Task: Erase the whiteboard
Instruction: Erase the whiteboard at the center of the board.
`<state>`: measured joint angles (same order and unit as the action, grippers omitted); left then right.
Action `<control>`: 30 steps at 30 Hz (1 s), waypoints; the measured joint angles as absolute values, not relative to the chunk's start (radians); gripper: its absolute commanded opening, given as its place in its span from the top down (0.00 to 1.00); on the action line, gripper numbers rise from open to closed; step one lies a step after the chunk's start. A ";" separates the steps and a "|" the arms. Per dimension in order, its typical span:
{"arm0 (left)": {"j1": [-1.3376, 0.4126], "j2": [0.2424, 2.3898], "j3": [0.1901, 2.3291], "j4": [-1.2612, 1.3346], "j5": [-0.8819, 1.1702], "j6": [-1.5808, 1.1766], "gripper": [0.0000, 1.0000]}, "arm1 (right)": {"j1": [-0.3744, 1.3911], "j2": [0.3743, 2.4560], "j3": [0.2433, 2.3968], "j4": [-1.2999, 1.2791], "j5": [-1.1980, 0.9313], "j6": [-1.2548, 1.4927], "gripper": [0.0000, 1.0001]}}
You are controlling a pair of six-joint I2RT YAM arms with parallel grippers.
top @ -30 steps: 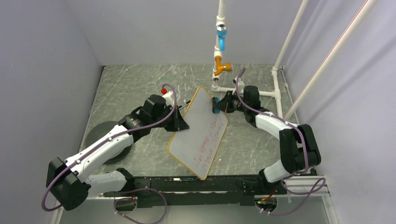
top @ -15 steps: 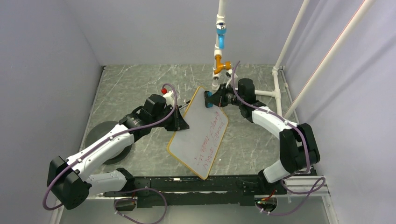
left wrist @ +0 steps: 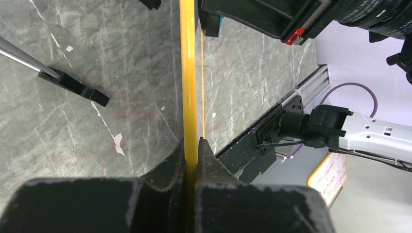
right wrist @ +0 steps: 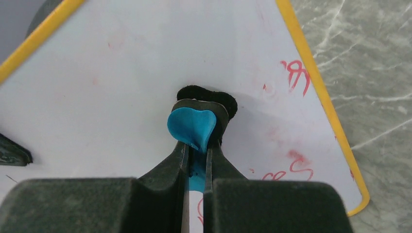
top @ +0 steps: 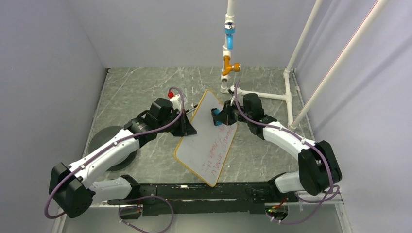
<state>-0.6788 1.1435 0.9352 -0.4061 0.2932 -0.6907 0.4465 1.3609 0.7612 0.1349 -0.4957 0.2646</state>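
Observation:
The whiteboard (top: pixel 201 141), white with a yellow frame, stands tilted on its edge in the middle of the table. Red handwriting (top: pixel 217 145) covers its lower right part; its upper part is wiped, with faint red smears. My left gripper (top: pixel 186 128) is shut on the board's left frame edge (left wrist: pixel 188 73), which runs between its fingers (left wrist: pixel 209 160). My right gripper (top: pixel 219 116) is shut on the blue eraser (right wrist: pixel 192 126). The eraser's black felt (right wrist: pixel 208 95) presses on the board face (right wrist: pixel 111 77), left of the red marks (right wrist: pixel 295 73).
A white pipe stand with a blue fitting (top: pixel 229 36) and an orange fitting (top: pixel 230 67) rises behind the board. A small red-topped object (top: pixel 171 93) lies at the back left. A black clip foot (left wrist: pixel 80 90) rests on the marble table (top: pixel 136 85). A black rail (top: pixel 194 191) lines the near edge.
My right gripper has carried the eraser from the board's upper right edge leftward onto its upper face. The left arm and the board have stayed still.

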 measured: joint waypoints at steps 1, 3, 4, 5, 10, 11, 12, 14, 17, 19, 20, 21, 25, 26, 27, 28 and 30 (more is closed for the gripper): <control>-0.678 1.143 0.935 -0.405 0.293 -0.691 1.00 | 0.452 1.362 0.773 0.133 -0.488 0.265 1.00; -0.677 1.143 0.935 -0.401 0.291 -0.690 1.00 | 0.447 1.379 0.802 0.131 -0.472 0.274 1.00; -0.676 1.143 0.935 -0.401 0.292 -0.689 1.00 | 0.437 1.392 0.818 0.132 -0.464 0.283 1.00; -0.676 1.143 0.935 -0.400 0.292 -0.687 1.00 | 0.423 1.407 0.834 0.136 -0.451 0.293 1.00; -0.676 1.148 0.936 -0.397 0.317 -0.669 1.00 | 0.340 1.449 0.851 0.129 -0.373 0.289 1.00; -0.676 1.151 0.938 -0.397 0.321 -0.665 1.00 | 0.333 1.449 0.843 0.124 -0.364 0.281 1.00; -0.676 1.156 0.942 -0.399 0.323 -0.665 1.00 | 0.331 1.447 0.834 0.121 -0.360 0.273 1.00; -0.675 1.164 0.951 -0.410 0.326 -0.660 1.00 | 0.333 1.434 0.801 0.118 -0.359 0.251 1.00; -0.675 1.176 0.968 -0.419 0.330 -0.646 1.00 | 0.348 1.386 0.749 0.098 -0.359 0.222 1.00; -0.675 1.183 0.977 -0.425 0.334 -0.639 1.00 | 0.369 1.361 0.743 0.085 -0.358 0.209 1.00; -0.675 1.186 0.981 -0.427 0.335 -0.635 1.00 | 0.382 1.353 0.748 0.080 -0.356 0.205 1.00; -0.675 1.189 0.984 -0.429 0.336 -0.632 1.00 | 0.391 1.351 0.760 0.074 -0.356 0.204 1.00; -0.675 1.200 0.995 -0.432 0.342 -0.620 1.00 | 0.410 1.377 0.864 0.057 -0.346 0.205 1.00; -0.675 1.202 0.999 -0.432 0.343 -0.617 1.00 | 0.411 1.387 0.892 0.060 -0.341 0.203 1.00; -0.675 1.206 1.002 -0.434 0.345 -0.613 1.00 | 0.412 1.394 0.912 0.065 -0.336 0.200 1.00; -0.675 1.208 1.005 -0.435 0.347 -0.611 1.00 | 0.413 1.398 0.921 0.074 -0.327 0.194 1.00; -0.675 1.213 1.011 -0.439 0.347 -0.606 1.00 | 0.411 1.399 0.917 0.082 -0.318 0.177 1.00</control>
<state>-0.6746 1.2133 1.0111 -0.4393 0.3473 -0.6056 0.4107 1.3991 0.9169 0.0822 -0.3176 0.1768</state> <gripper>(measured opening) 0.060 0.085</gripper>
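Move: My right hand grips the blue eraser against the tilted whiteboard. The board's far corner lies about 12 cm ahead, 6 cm left and 5 cm above it. From the same hand, the right corner is some 7 cm right, 1 cm back and 8 cm lower. The remaining red writing centres about 11 cm back, straight in line and 5 cm below. From my left hand the far corner is roughly 17 cm ahead, 7 cm right, about level. With my right hand I rub the eraser in a quick looping stroke over the board: about 6 cm forward while swinging right, then down and back a few centimetres, then forward and up again, ending nearer the far corner. That wrist turns clockwise and tips up some 10 degrees. My left hand keeps its pinch on the yellow edge, easing 1 cm right and turning slightly clockwise. ##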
